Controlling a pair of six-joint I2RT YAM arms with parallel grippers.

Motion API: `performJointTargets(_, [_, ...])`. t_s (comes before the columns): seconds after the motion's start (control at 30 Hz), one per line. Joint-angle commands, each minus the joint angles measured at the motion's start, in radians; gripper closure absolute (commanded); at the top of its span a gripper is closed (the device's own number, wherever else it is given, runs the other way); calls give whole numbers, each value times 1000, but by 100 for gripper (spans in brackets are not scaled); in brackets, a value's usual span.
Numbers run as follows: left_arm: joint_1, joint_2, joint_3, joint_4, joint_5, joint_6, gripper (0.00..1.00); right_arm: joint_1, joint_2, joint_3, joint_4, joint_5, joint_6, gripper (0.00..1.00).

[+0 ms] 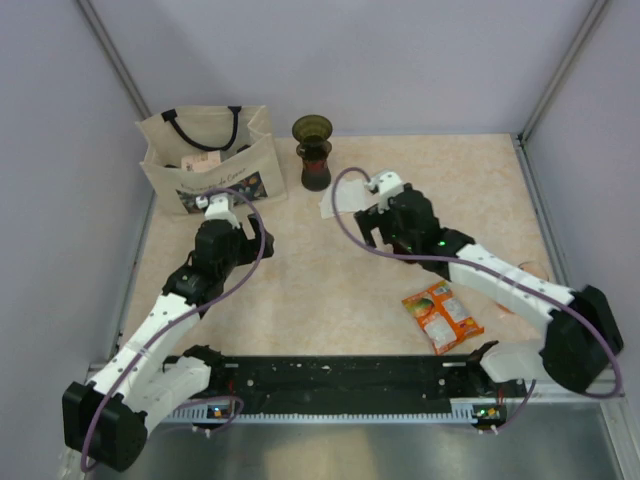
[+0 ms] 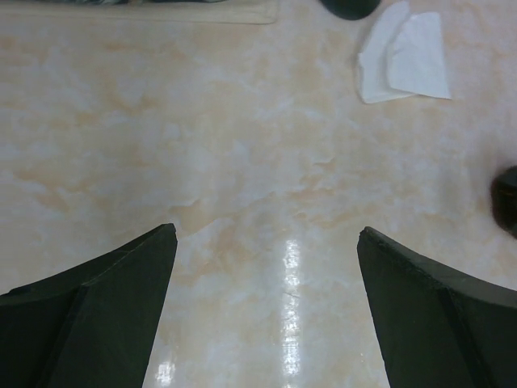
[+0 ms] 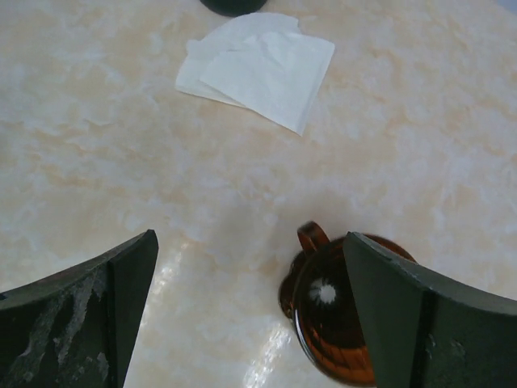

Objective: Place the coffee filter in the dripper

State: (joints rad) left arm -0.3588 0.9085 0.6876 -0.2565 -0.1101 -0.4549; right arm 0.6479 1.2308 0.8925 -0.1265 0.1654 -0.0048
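The dark olive-green dripper point(image 1: 312, 129) stands at the back of the table on top of a dark reddish vessel point(image 1: 314, 170). The white paper coffee filter point(image 1: 340, 200) lies flat on the table just in front of it, also seen as folded white paper point(image 3: 258, 69) ahead of my right fingers and at the upper right point(image 2: 404, 56) of the left wrist view. My right gripper point(image 1: 372, 222) point(image 3: 249, 238) hovers open just short of the filter, holding nothing. My left gripper point(image 1: 222, 205) point(image 2: 266, 233) stands open over bare table near the bag.
A beige tote bag point(image 1: 210, 160) stands at the back left. An amber translucent cup with a handle point(image 3: 331, 307) sits on the table under my right finger. An orange snack packet point(image 1: 442, 316) lies at the front right. Walls close in the table.
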Motion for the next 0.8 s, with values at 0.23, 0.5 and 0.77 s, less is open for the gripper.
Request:
performJointTargets(0.23, [4, -122, -154, 2, -117, -145, 1, 124, 646, 445, 108, 195, -547, 6])
performJointTargets(0.5, [4, -129, -137, -24, -125, -142, 1, 141, 803, 503, 180, 256, -733, 13])
performJointTargets(0.77, [3, -155, -152, -9, -126, -133, 1, 141, 895, 533, 258, 324, -791, 28])
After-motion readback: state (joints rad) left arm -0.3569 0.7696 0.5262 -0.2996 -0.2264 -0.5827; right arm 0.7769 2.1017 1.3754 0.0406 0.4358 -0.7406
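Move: The coffee filter lies flat on the table, roughly 15 cm ahead of the right hand, 9 cm to its left and 18 cm below. The carafe with the dripper already on it stands about 5 cm farther out than the filter and 8 cm to the filter's left; the brown cup is some 2 cm ahead of the right hand, 7 cm to its right and 15 cm lower. From the left hand the filter is about 18 cm ahead, 19 cm to the right and 17 cm below. Towards the filter the right hand sweeps down, forward and left, about 20 cm in all, the leftward part dying out halfway. It rolls some 50 degrees, left side down, while its wide-open fingers narrow by about a quarter and come close to the filter's near tip. The empty left hand sinks and backs off left about 5 cm. ##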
